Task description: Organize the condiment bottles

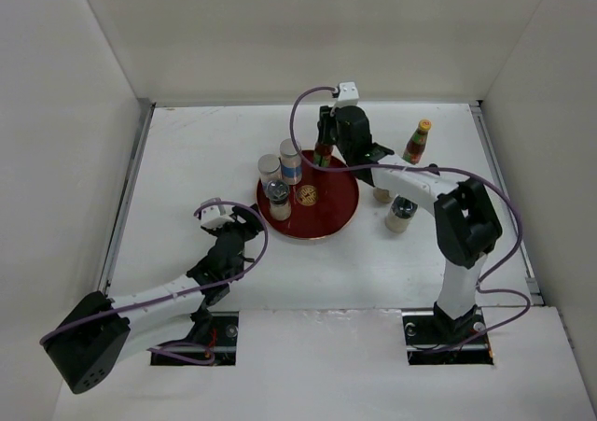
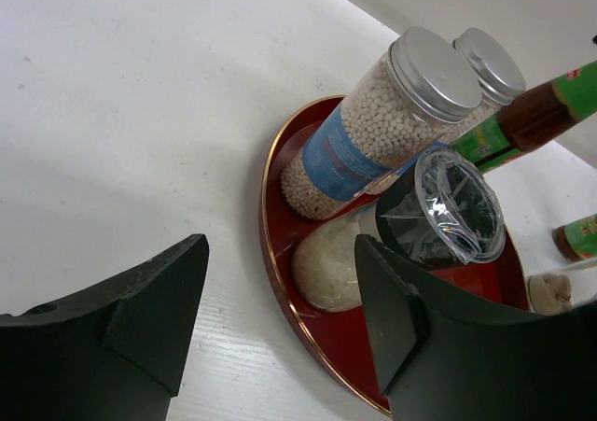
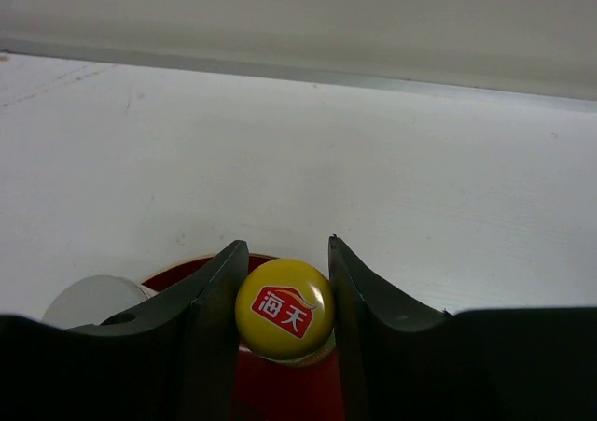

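Note:
My right gripper point(image 3: 287, 253) is shut on the yellow cap of a slim sauce bottle point(image 3: 284, 311), which stands upright at the back edge of the round red tray point(image 1: 338, 206). On the tray's left part stand a blue-labelled cylinder point(image 2: 373, 132), a grey-lidded jar point(image 1: 270, 167) and a black-capped shaker point(image 2: 448, 211). My left gripper point(image 2: 280, 248) is open over the tray's left rim with nothing between its fingers, and the shaker is just past its right finger. A second sauce bottle point(image 1: 417, 143) and two small shakers point(image 1: 401, 214) point(image 1: 382, 193) stand on the table to the right.
The white table is boxed in by white walls at the back and both sides. A purple cable loops above the right arm point(image 1: 462, 225). The left arm point(image 1: 159, 300) lies low across the near left of the table.

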Tool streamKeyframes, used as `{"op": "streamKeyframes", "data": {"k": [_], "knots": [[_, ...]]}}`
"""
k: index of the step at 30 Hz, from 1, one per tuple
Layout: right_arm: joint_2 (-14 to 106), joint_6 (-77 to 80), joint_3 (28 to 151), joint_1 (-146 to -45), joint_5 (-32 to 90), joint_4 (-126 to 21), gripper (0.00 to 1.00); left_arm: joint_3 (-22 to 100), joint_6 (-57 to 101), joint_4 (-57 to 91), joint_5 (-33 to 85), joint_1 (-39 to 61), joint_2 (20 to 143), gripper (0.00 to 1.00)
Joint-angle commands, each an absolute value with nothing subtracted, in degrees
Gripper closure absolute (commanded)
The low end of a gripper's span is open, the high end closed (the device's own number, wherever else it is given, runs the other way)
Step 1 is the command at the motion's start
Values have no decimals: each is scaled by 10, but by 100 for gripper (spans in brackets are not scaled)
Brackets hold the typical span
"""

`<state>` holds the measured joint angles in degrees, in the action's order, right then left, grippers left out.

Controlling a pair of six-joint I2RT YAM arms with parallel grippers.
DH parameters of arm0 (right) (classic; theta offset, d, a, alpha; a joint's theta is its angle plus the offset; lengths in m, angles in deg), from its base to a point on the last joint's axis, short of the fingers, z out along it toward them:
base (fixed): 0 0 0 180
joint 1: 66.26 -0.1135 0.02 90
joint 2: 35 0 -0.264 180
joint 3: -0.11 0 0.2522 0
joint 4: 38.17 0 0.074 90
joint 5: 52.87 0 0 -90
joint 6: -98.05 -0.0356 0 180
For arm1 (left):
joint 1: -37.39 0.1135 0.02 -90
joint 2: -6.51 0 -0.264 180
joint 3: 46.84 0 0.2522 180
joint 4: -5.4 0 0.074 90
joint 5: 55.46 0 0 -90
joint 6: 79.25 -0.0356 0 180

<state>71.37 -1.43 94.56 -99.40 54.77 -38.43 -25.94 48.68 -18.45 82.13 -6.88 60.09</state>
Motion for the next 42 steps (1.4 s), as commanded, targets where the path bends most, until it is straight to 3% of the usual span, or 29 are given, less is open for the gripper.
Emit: {"op": "streamKeyframes", "data": {"k": [1,6,14,17,25,28,35,42], "knots": [[711,-27,1001,-1002,542,-296,67,-266,492,-214,831,-66,590,38],[725,-22,985,-1017,543,-271,63,-265,492,-214,831,-65,590,38],[695,-25,947,-1025,555,-267,31,-266,494,-214,828,-68,587,37],[658,-26,927,-1025,558,-267,25,-266,494,-214,828,-67,591,37],[526,-44,804,-922,603,-281,26,-266,494,-214,826,-67,589,37],[504,-57,809,-852,616,-367,26,-263,494,-214,825,-68,597,37],[560,-19,839,-775,687,-450,25,-260,492,-221,822,-64,608,37],[597,-24,839,-749,665,-438,26,-258,494,-224,819,-64,621,37]]}}
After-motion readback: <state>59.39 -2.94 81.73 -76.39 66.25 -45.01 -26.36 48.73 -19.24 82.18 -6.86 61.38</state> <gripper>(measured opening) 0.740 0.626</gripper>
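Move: The spot in the red tray where the held sauce bottle is to stand lies almost under the right hand, about 2 cm to its left and 14 below. From that hand, the label jar is some 12 cm left and 3 back; the other sauce bottle is about 28 cm right and 2 ahead; the dark-lid jar is roughly 20 right and 10 back. From the left hand, the spot is about 18 cm ahead and 25 right. The sauce bottle, already over the tray's far side, is lowered about 2 cm by the right hand while easing left, and let go as the fingers open wide. The empty hand backs off a little and rises, swings roughly 29 cm right in an arc towards the other sauce bottle, turning some 35 degrees clockwise, then sinks beside its cap, fingers still open. ##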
